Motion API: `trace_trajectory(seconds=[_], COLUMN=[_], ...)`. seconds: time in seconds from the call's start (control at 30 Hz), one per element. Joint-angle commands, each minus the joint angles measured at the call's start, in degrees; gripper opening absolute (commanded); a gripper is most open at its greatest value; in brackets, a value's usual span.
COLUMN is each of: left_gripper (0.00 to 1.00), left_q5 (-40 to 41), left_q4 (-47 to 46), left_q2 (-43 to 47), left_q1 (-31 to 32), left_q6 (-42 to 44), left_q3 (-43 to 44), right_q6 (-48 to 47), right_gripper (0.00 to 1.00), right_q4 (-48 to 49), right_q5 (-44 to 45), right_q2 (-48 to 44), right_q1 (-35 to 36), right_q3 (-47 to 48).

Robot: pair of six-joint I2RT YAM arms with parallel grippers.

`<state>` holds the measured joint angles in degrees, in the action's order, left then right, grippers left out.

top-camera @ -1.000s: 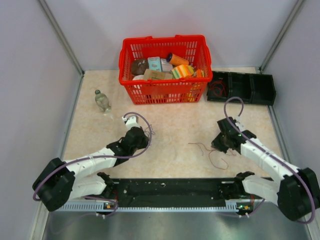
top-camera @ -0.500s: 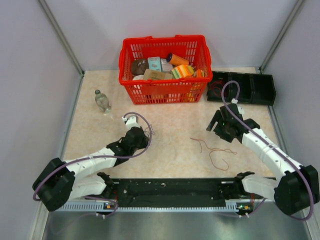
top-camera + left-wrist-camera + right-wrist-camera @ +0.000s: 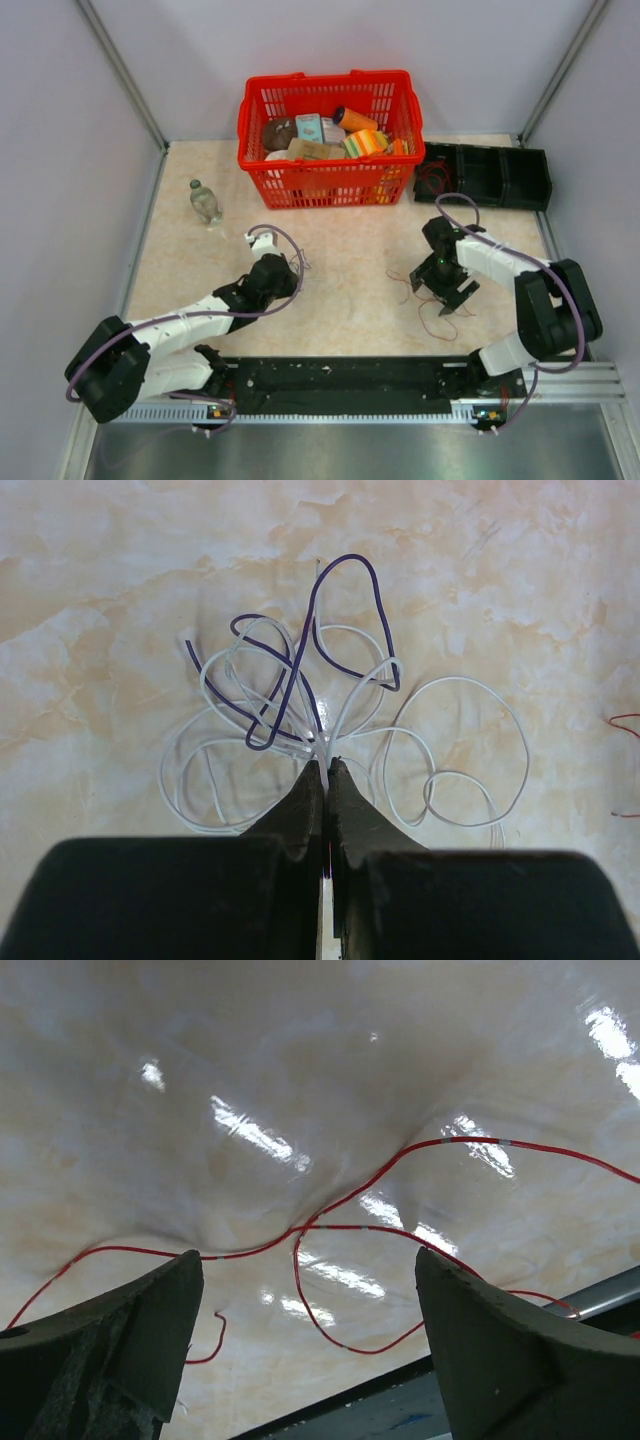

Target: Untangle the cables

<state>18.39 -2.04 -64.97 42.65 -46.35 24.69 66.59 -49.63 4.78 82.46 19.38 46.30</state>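
The cables lie in two places. A tangle of thin white and purple cables point(image 3: 300, 695) rests on the marbled table. My left gripper point(image 3: 326, 765) is shut on white strands at the tangle's near side. From above, that gripper point(image 3: 284, 274) sits left of centre, and the tangle point(image 3: 303, 266) shows only faintly beside it. A separate thin red cable point(image 3: 345, 1195) lies loose in curves on the table. My right gripper point(image 3: 308, 1260) hangs open just above it, touching nothing. From above, the right gripper point(image 3: 449, 291) is over the red cable point(image 3: 425, 318).
A red basket point(image 3: 325, 185) full of packaged goods stands at the back centre. A small plastic bottle point(image 3: 205, 202) is at the back left and black bins point(image 3: 500, 176) at the back right. A black rail point(image 3: 340, 376) runs along the near edge.
My right gripper has opened and let go of the red cable, and its arm has folded in toward the table's middle. The red cable now lies loose. The left arm has not moved.
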Motion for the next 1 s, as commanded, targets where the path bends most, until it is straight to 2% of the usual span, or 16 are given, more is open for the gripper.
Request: trace_trajectory(seconds=[0.0, 0.2, 0.3, 0.37, 0.4, 0.43, 0.5, 0.53, 0.73, 0.87, 0.97], left_gripper=[0.00, 0.00, 0.00, 0.00, 0.00, 0.00, 0.00, 0.00, 0.00, 0.00, 0.00], left_q5=[-0.29, -0.46, -0.55, -0.55, -0.46, -0.38, -0.29, -0.37, -0.20, -0.20, -0.29], left_q4=[-3.14, -4.11, -4.20, -4.28, -4.28, -4.28, -4.28, -4.28, -4.11, -3.67, -3.32], left_q2=[1.95, 2.92, 3.01, 3.01, 3.01, 3.01, 3.18, 3.27, 3.01, 2.57, 2.22], left_q1=[-0.11, -0.11, -0.11, -0.11, -0.11, -0.11, -0.11, -0.11, -0.11, -0.11, -0.11], left_q6=[0.64, 0.73, 0.91, 1.00, 0.91, 0.91, 0.82, 0.82, 0.82, 0.64, 0.64], left_q3=[-0.95, -1.84, -1.92, -2.01, -2.01, -2.01, -2.10, -2.19, -1.93, -1.57, -1.22], right_q6=[7.15, 9.79, 10.49, 11.37, 11.46, 11.37, 10.41, 9.45, -2.67, -11.81, -17.96], right_gripper=[0.83, 0.70, 0.50, 0.40, 0.30, 0.24, 0.14, 0.00, 0.00, 0.00, 0.00], right_q4=[-3.63, -2.23, -0.66, 2.06, 3.82, 5.84, 9.45, 10.68, 20.33, 31.33, 32.13], right_q5=[1.82, 3.83, 3.49, 2.79, 2.78, 2.61, 2.17, 2.08, -2.30, -6.53, -7.05], right_q2=[5.07, 6.58, 6.40, 5.62, 5.09, 4.39, 3.50, 3.41, 1.05, -9.30, -16.86], right_q1=[-1.27, -1.45, -1.36, -1.36, -1.27, -1.27, -1.36, -1.27, -1.27, -1.18, -1.18], right_q3=[3.62, 2.39, 0.64, -2.17, -3.92, -5.33, -7.45, -7.98, -10.61, -15.89, -14.85])
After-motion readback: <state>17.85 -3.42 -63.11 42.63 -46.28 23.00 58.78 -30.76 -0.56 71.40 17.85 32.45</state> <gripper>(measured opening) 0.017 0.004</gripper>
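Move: The red cable's crossing of two strands lies right between the right hand's open fingers, about 2 cm below them. From that hand, its loose left end is some 9 cm to the left and 5 cm ahead, and the bottom of its loop about 8 cm straight back. The black tray sits some 24 cm ahead and 9 cm to the right. From the left hand, the crossing is about 28 cm to the right, 4 cm back and 6 cm lower. The red cable is pinched at its crossing: the wide-open right hand sinks nearly 2 cm onto it, turning about 10 degrees clockwise while the fingers shut fully. Keeping them shut, the hand then turns back counter-clockwise past its start, tips its fingertips forward some 15 degrees and starts off forward and left by about 1.5 cm, rising slightly. ##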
